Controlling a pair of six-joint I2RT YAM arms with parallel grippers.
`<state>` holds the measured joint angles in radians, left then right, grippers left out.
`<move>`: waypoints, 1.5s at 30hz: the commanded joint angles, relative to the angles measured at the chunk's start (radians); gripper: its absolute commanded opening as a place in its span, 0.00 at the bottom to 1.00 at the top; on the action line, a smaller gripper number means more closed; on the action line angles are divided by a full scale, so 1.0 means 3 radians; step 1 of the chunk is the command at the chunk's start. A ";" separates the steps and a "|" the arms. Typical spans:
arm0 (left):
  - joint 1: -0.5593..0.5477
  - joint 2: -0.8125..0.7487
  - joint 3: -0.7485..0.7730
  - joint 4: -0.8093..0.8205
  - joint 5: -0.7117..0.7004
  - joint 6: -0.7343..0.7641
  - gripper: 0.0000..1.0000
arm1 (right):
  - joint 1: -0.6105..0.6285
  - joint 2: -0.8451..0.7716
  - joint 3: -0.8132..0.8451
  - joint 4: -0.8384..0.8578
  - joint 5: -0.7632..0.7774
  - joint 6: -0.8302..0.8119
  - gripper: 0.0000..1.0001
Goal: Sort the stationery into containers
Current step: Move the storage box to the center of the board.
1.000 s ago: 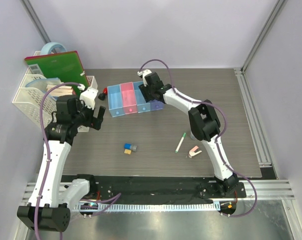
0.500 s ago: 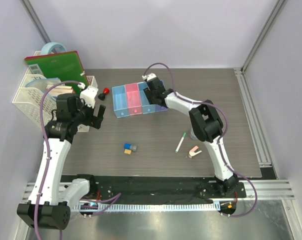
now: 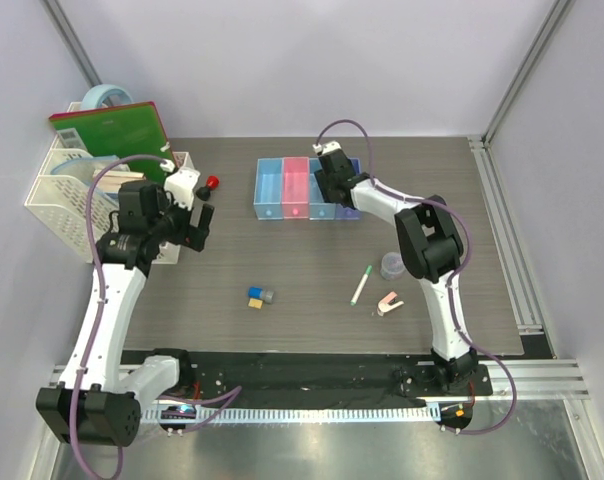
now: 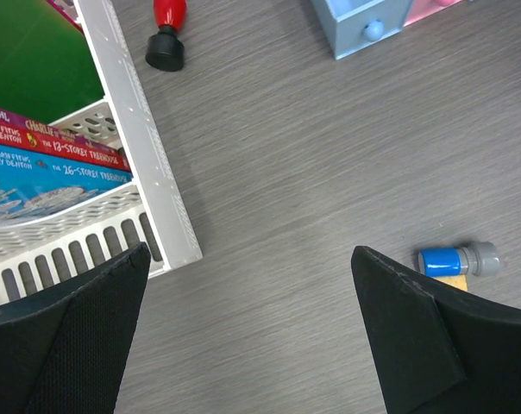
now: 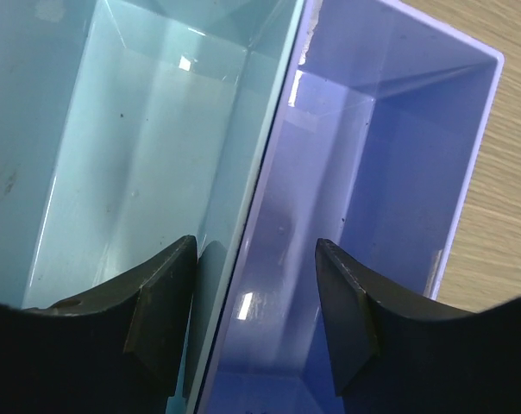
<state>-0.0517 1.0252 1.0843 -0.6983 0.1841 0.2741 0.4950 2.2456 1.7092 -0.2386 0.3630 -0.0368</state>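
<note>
The row of four joined bins (image 3: 294, 188) stands at the back middle of the table. My right gripper (image 3: 332, 187) reaches down into it. In the right wrist view the right gripper (image 5: 254, 246) is open, its jaws astride the wall between the light blue bin (image 5: 140, 147) and the purple bin (image 5: 390, 172), both empty. My left gripper (image 3: 200, 226) is open and empty over bare table (image 4: 247, 254). The red-and-black knob (image 3: 211, 183) lies near the basket. The blue, grey and yellow blocks (image 3: 259, 297), the green-capped pen (image 3: 362, 285), the grey tub (image 3: 392, 266) and the pink-white clip (image 3: 389, 303) lie in front.
The white mesh basket (image 3: 67, 190) with a green book (image 3: 112, 130), notebooks and a tape roll (image 3: 107, 97) stands at the back left; its corner (image 4: 148, 172) is close to my left gripper. Metal rails run along the right and front edges.
My right gripper has moved to the right and the row of bins has slid right with it, turning square to the table. My left gripper has stayed nearly still.
</note>
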 commanded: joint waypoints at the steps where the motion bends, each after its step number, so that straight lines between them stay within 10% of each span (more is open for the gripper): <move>1: 0.0004 0.0213 0.0108 0.0282 -0.0046 -0.0039 1.00 | -0.0105 -0.0260 -0.0221 -0.0038 0.0140 -0.0224 0.62; 24: -0.0426 0.2503 0.1278 0.1387 -0.0378 -0.0989 1.00 | -0.0704 -0.0771 -0.0901 0.0023 -0.0356 -0.0895 0.63; 45: -0.0641 0.4140 0.2511 0.2317 -0.0266 -0.1057 1.00 | -0.0816 -0.0966 -0.0539 -0.0574 -0.1430 -0.1319 0.84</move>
<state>-0.2214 2.2318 1.7790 -0.1135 0.0879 -0.0319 0.2512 1.9827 1.4448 -0.3260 0.0002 -0.4114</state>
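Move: The storage box's middle is about 6 cm to the right hand's left, level with it fore and aft and just below; its fingers straddle the divider between the purple bin and the blue one beside it. The clear jar sits 13 cm right and 20 cm back, the green marker 6 cm right and 25 cm back. From the left hand the box's middle is roughly 23 cm ahead, 22 cm right and 20 cm down; the red-black piece is 24 cm ahead and 2 cm left. Rightward, the right hand keeps sliding the storage box some 12 cm, drawing back about 3 cm, its left finger against the divider; then it eases back left 2 cm, rising slightly, turning counter-clockwise and opening wider. The left hand, open throughout, reaches forward about 30 cm, sinking 13 cm and veering right, to the table just left of the box's new place. ##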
